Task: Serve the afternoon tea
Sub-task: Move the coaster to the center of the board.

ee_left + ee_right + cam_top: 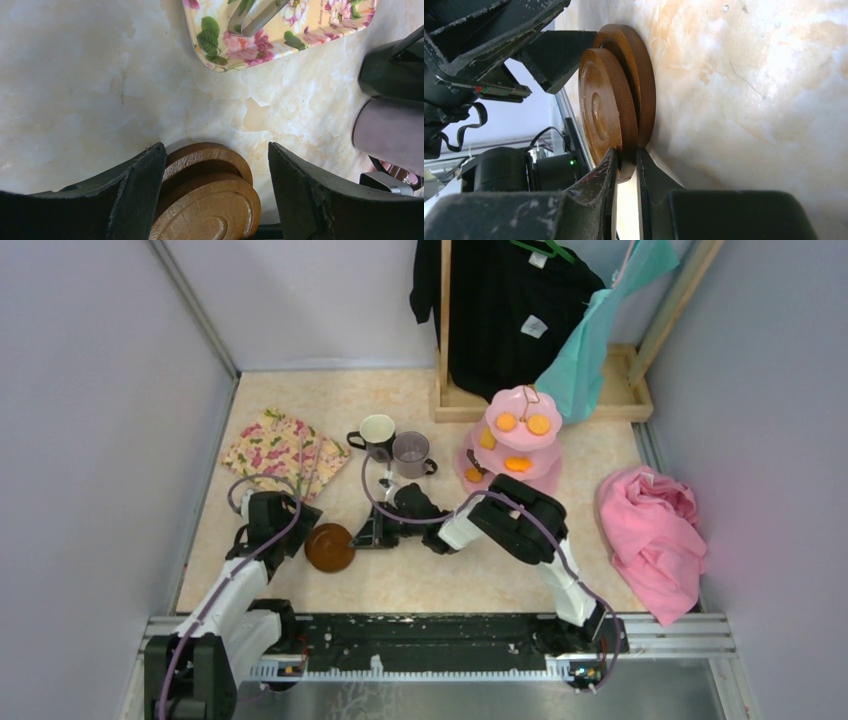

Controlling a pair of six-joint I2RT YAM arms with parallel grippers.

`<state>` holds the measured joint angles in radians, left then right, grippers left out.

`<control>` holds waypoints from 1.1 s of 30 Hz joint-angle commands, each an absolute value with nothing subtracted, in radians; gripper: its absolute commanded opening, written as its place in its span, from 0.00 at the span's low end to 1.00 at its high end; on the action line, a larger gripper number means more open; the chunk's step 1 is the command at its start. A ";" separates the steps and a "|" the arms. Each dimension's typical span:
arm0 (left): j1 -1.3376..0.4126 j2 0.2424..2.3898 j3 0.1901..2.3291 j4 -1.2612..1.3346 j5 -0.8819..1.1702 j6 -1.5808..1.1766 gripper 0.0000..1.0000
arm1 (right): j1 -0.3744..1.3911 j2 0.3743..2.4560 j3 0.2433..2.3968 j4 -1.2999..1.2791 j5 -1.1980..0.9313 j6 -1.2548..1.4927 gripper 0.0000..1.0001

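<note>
Two round brown coasters (329, 547) lie stacked on the table. In the right wrist view my right gripper (625, 157) is shut on the rim of the upper coaster (599, 105), which still rests on the lower coaster (645, 75). My left gripper (216, 150) stands open, one finger on each side of the stack, and grips nothing. The black mug (376, 432) and the smoky mug (411, 453) stand side by side behind the coasters. The pink three-tier stand (520, 440) carries orange snacks (538, 424).
A flower-patterned tray (283, 447) lies at the back left, its corner (280, 35) just beyond the left fingers. A pink cloth (650, 530) is heaped at the right. A wooden rack with a black shirt (510, 310) stands at the back.
</note>
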<state>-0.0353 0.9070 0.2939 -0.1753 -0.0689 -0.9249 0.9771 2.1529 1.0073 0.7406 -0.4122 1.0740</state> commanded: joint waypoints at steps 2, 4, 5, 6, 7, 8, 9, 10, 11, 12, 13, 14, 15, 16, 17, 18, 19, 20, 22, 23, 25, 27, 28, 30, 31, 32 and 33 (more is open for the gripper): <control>-0.051 0.938 0.221 -0.328 -0.013 -0.930 0.82 | 0.949 2.055 0.969 0.761 -0.387 1.028 0.08; -0.051 0.936 0.220 -0.328 -0.013 -0.929 0.83 | 0.944 2.037 0.958 0.757 -0.387 1.018 0.07; -0.052 0.934 0.219 -0.328 -0.014 -0.930 0.83 | 0.942 2.026 0.952 0.756 -0.387 1.015 0.07; -0.051 0.931 0.218 -0.328 -0.013 -0.930 0.83 | 0.939 2.019 0.943 0.757 -0.387 1.015 0.08; -0.052 0.930 0.218 -0.328 -0.012 -0.929 0.83 | 0.936 2.010 0.934 0.762 -0.387 1.014 0.07; -0.051 0.928 0.218 -0.328 -0.011 -0.930 0.83 | 0.931 2.004 0.922 0.766 -0.386 1.015 0.07; -0.051 0.928 0.217 -0.328 -0.012 -0.930 0.83 | 0.928 1.994 0.912 0.769 -0.385 1.017 0.07; -0.051 0.927 0.216 -0.328 -0.011 -0.930 0.83 | 0.924 1.985 0.893 0.773 -0.382 1.016 0.07; -0.052 0.925 0.215 -0.327 -0.009 -0.929 0.83 | 0.919 1.973 0.882 0.775 -0.379 1.016 0.07; -0.052 0.921 0.213 -0.327 -0.008 -0.929 0.83 | 0.913 1.961 0.867 0.778 -0.374 1.016 0.07; -0.051 0.917 0.211 -0.327 -0.008 -0.931 0.83 | 0.907 1.951 0.842 0.782 -0.370 1.016 0.07; -0.052 0.913 0.210 -0.327 -0.008 -0.931 0.83 | 0.899 1.938 0.820 0.788 -0.365 1.017 0.07; -0.052 0.908 0.206 -0.325 -0.006 -0.932 0.83 | 0.891 1.923 0.799 0.796 -0.359 1.018 0.07; -0.052 0.903 0.204 -0.324 -0.005 -0.934 0.83 | 0.881 1.910 0.776 0.802 -0.353 1.020 0.07; -0.051 0.900 0.201 -0.323 -0.001 -0.935 0.83 | 0.870 1.897 0.756 0.809 -0.349 1.020 0.07; -0.052 0.899 0.198 -0.320 0.002 -0.937 0.83 | 0.859 1.883 0.734 0.814 -0.343 1.022 0.07; -0.052 0.898 0.196 -0.316 0.006 -0.938 0.83 | 0.849 1.870 0.715 0.821 -0.336 1.024 0.07; -0.051 0.899 0.193 -0.310 0.011 -0.941 0.83 | 0.840 1.858 0.695 0.825 -0.330 1.024 0.07; -0.052 0.904 0.188 -0.298 0.020 -0.946 0.83 | 0.822 1.837 0.663 0.837 -0.319 1.030 0.07; -0.052 0.905 0.186 -0.292 0.025 -0.949 0.83 | 0.813 1.826 0.649 0.841 -0.312 1.031 0.07; -0.054 0.910 0.180 -0.277 0.035 -0.959 0.82 | 0.797 1.806 0.623 0.844 -0.298 1.035 0.08; -0.057 0.915 0.175 -0.259 0.041 -0.966 0.82 | 0.781 1.791 0.597 0.852 -0.283 1.044 0.08; -0.060 0.922 0.175 -0.251 0.045 -0.969 0.82 | 0.774 1.783 0.584 0.856 -0.274 1.047 0.08; -0.066 0.934 0.175 -0.234 0.047 -0.973 0.82 | 0.761 1.767 0.559 0.861 -0.259 1.054 0.08; -0.068 0.942 0.176 -0.223 0.050 -0.975 0.82 | 0.754 1.759 0.546 0.862 -0.254 1.055 0.08; -0.071 0.954 0.175 -0.208 0.052 -0.976 0.82 | 0.748 1.751 0.535 0.862 -0.244 1.058 0.08; -0.075 0.963 0.178 -0.200 0.053 -0.978 0.82 | 0.741 1.743 0.522 0.863 -0.236 1.062 0.08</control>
<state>-0.0513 0.8955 0.2440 -0.0731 0.0147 -0.9699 0.7654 1.8076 0.5556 0.7944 -0.2897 1.0527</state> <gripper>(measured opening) 0.819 0.140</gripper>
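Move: The right fingers already pinch the near-right rim of the upper coaster; the open middle of the table, where it should go, lies about 12 cm to that hand's right and 6 cm ahead. The second coaster sits 6 cm left and 1 cm back, slightly lower; the grey mug stands 20 cm ahead and 12 cm right. From the open left hand, the second coaster is about 4 cm back and 4 cm right, slightly below. Keep the right fingers shut on the coaster, ease it up about 1 cm off the second coaster, then carry it right some 14 cm and about 4 cm forward, low over the table towards its middle, turning the hand clockwise nearly 20 degrees. Let the open left hand creep some 2 cm right, a fingertip staying at the second coaster's edge. ##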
